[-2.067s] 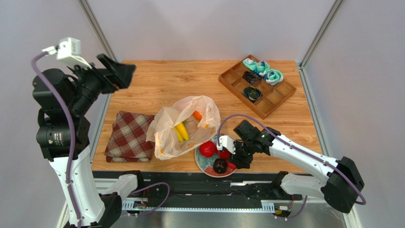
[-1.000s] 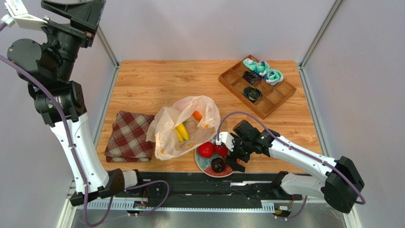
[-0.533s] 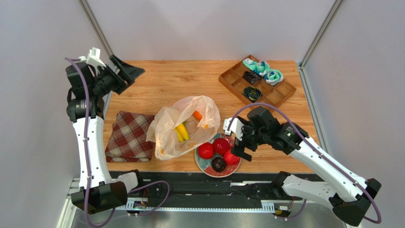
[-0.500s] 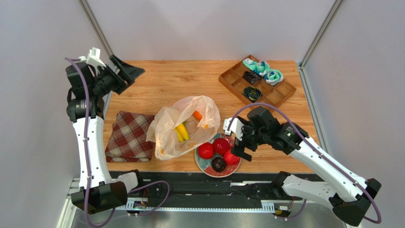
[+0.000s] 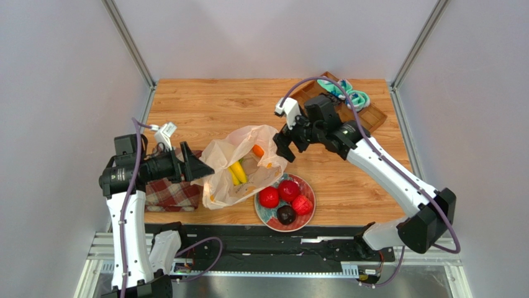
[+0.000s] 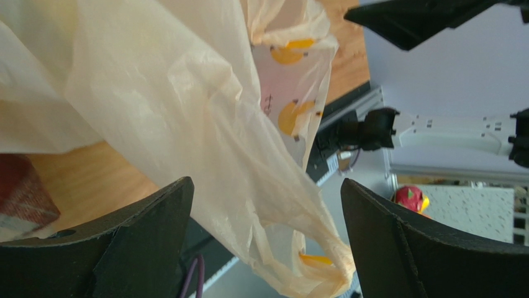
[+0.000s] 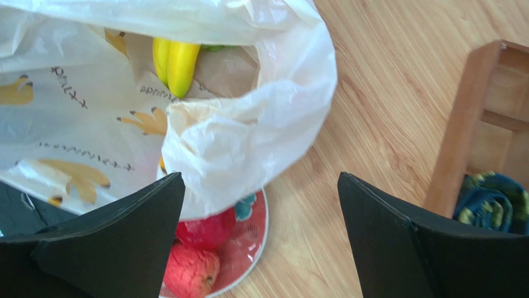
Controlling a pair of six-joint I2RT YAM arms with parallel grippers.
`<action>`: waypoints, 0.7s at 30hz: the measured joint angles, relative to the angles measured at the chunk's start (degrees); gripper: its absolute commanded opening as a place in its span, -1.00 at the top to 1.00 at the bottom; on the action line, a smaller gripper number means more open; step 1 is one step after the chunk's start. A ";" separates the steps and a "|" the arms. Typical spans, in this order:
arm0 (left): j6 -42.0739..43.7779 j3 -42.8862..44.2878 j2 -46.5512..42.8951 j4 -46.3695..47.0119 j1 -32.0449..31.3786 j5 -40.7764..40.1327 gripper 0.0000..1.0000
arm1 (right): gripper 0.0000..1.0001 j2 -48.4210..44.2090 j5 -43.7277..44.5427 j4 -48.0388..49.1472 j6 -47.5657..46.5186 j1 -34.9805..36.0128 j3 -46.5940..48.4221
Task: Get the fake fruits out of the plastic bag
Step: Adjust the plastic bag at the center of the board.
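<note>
The plastic bag [image 5: 242, 164] lies open in the middle of the table, with yellow bananas [image 5: 236, 172] and an orange [image 5: 257, 150] inside. Two red round fruits [image 5: 269, 197], a strawberry [image 5: 302, 205] and a dark round fruit [image 5: 285, 215] sit on the plate [image 5: 271, 225]. My left gripper [image 5: 198, 167] is open at the bag's left side; in the left wrist view a fold of the bag [image 6: 248, 155] hangs between its fingers [image 6: 143, 242]. My right gripper [image 5: 282, 146] hovers open over the bag's right rim [image 7: 248, 124], with the bananas [image 7: 176, 62] showing in the bag's mouth.
A red plaid cloth [image 5: 171, 192] lies left of the bag, partly under my left arm. A wooden compartment tray [image 5: 369, 118] with rolled teal fabric [image 5: 357, 96] stands at the back right, partly behind my right arm. The plate's rim [image 7: 257, 248] sits just under the bag's edge.
My left arm swung down from the back left to the bag's left side. My right gripper rose off the plate and moved back over the bag's right rim. The left stayed open; the right opened wider.
</note>
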 measured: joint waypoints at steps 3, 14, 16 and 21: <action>3.28 -2.01 0.57 -4.76 -2.29 0.09 -0.80 | -0.97 2.78 0.68 1.92 1.44 2.91 0.15; 5.92 -4.46 2.03 -6.84 -9.03 -0.66 1.00 | -0.61 5.81 9.14 3.74 0.15 11.93 -1.81; 6.95 -4.31 4.31 -6.80 -9.07 -2.97 1.00 | -0.22 7.54 12.85 3.74 -1.11 11.96 -1.79; 7.87 4.00 12.98 -4.55 -9.16 -7.48 1.00 | 1.00 15.37 18.64 2.16 -6.84 10.99 1.16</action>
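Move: The plastic bag's left rim lies about 3 cm back, 2 cm right and 4 cm below the left hand, with the bananas some 5 cm ahead, 8 cm right and the checked cloth 2 cm ahead, 13 cm left, both roughly 23 cm lower. Its right rim is level with the right hand, about 4 cm left and 8 cm below. From there the orange lies 2 cm ahead, 14 cm left; the plate 17 cm back, 3 cm left; the tray 15 cm ahead, 14 cm right; all some 20 cm lower. The bag's left rim is caught by the left hand, which eases back about 4 cm and down, shuts on the film, then carries it some 5 cm forward. The right hand swings about 5 cm left and slightly back over the bag's right rim, then drops, coming forward, its fingertips tipping down some 20 degrees as they close on the film. ##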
